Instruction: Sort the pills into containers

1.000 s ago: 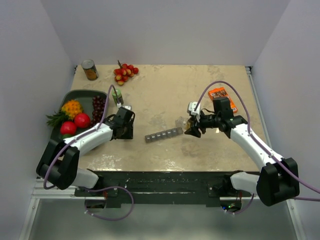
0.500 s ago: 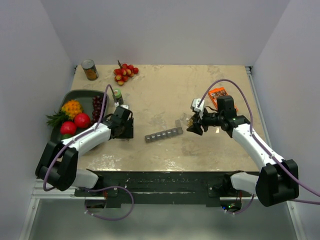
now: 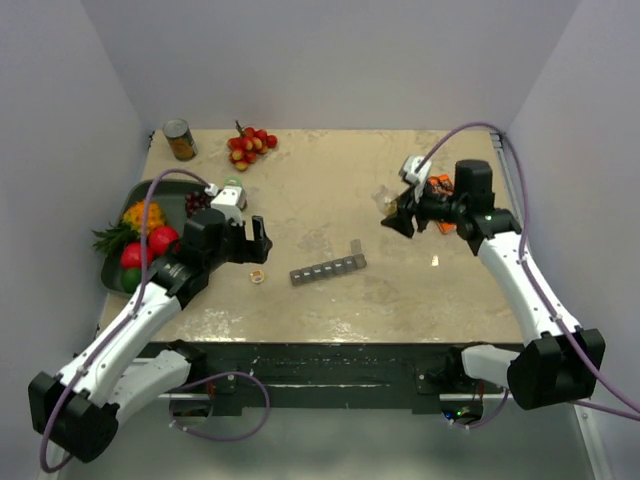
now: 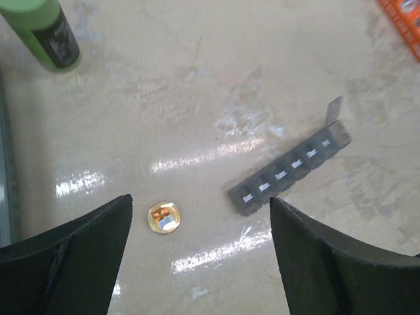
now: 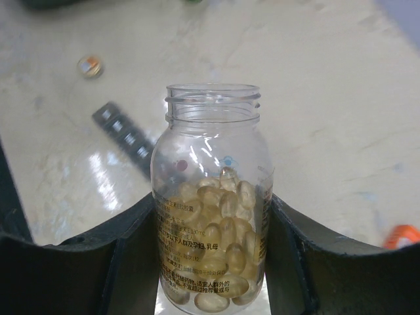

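The pills (image 5: 220, 256) are yellowish capsules heaped in a clear bottle (image 5: 211, 164) whose mouth is uncapped. My right gripper (image 5: 211, 210) is shut on the bottle's sides and holds it upright above the table at the far right (image 3: 388, 200). The containers (image 3: 327, 269) are one dark-grey strip of compartments lying mid-table, with the lid at the right end standing up (image 4: 335, 110). My left gripper (image 4: 200, 262) hangs open and empty over the table left of the strip (image 3: 256, 243). A small gold bottle cap (image 4: 162, 217) lies on the table between its fingers.
A green-capped bottle (image 4: 42, 33) stands far left of the strip. An orange packet (image 3: 438, 186) lies by the right arm. The dark fruit tray (image 3: 150, 190) sits at the left edge, with a can (image 3: 180, 140) and red-yellow berries (image 3: 250, 145) at the back.
The left gripper has opened, leaving the gold cap on the table, and risen. The right gripper has carried the bottle up and back, away from the strip.
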You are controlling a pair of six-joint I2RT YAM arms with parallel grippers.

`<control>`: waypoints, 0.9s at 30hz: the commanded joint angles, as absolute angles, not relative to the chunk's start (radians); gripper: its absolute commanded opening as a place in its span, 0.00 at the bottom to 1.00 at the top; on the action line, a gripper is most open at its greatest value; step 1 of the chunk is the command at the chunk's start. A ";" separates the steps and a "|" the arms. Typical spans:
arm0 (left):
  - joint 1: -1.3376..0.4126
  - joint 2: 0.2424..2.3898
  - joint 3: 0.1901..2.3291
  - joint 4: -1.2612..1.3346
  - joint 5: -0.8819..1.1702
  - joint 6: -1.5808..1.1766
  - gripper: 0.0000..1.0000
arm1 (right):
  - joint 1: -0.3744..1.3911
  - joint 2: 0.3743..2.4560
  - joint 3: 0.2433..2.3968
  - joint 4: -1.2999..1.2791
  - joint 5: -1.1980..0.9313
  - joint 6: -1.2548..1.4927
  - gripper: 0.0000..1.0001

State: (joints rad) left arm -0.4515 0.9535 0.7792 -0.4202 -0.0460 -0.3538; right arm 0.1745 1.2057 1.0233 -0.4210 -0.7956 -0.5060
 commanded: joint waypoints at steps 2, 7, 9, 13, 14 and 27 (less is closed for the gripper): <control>-0.442 0.829 0.789 -0.354 0.029 -0.318 0.90 | 0.075 1.238 1.311 -0.254 -0.680 -0.196 0.00; -0.442 0.759 0.741 -0.347 0.063 -0.339 0.90 | 0.057 1.279 1.428 -0.201 -0.880 -0.028 0.00; -0.442 0.724 0.726 -0.339 0.072 -0.339 0.90 | 0.161 1.224 1.382 -0.216 -1.025 -0.073 0.00; -0.442 0.695 0.713 -0.324 0.094 -0.308 0.90 | 0.213 1.109 1.357 -0.318 -1.002 -0.209 0.00; -0.442 0.695 0.713 -0.319 0.115 -0.302 0.90 | 0.127 1.103 1.332 -0.213 -0.964 -0.131 0.00; -0.442 0.710 0.675 -0.258 0.212 -0.259 0.90 | 0.086 0.899 1.025 0.220 -0.895 0.179 0.00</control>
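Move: The right hand already holds the open pill bottle; from it the pill case lies about 13 cm left, 3 cm back and 20 cm below, and the orange box some 14 cm ahead, 17 cm right and equally low. From the empty left hand the case is roughly 15 cm right, 1 cm ahead and 14 cm down. Right hand shakes the still-held bottle twice, forward-right and back-left, climbing about 15 cm; left hand rises 5 cm. ##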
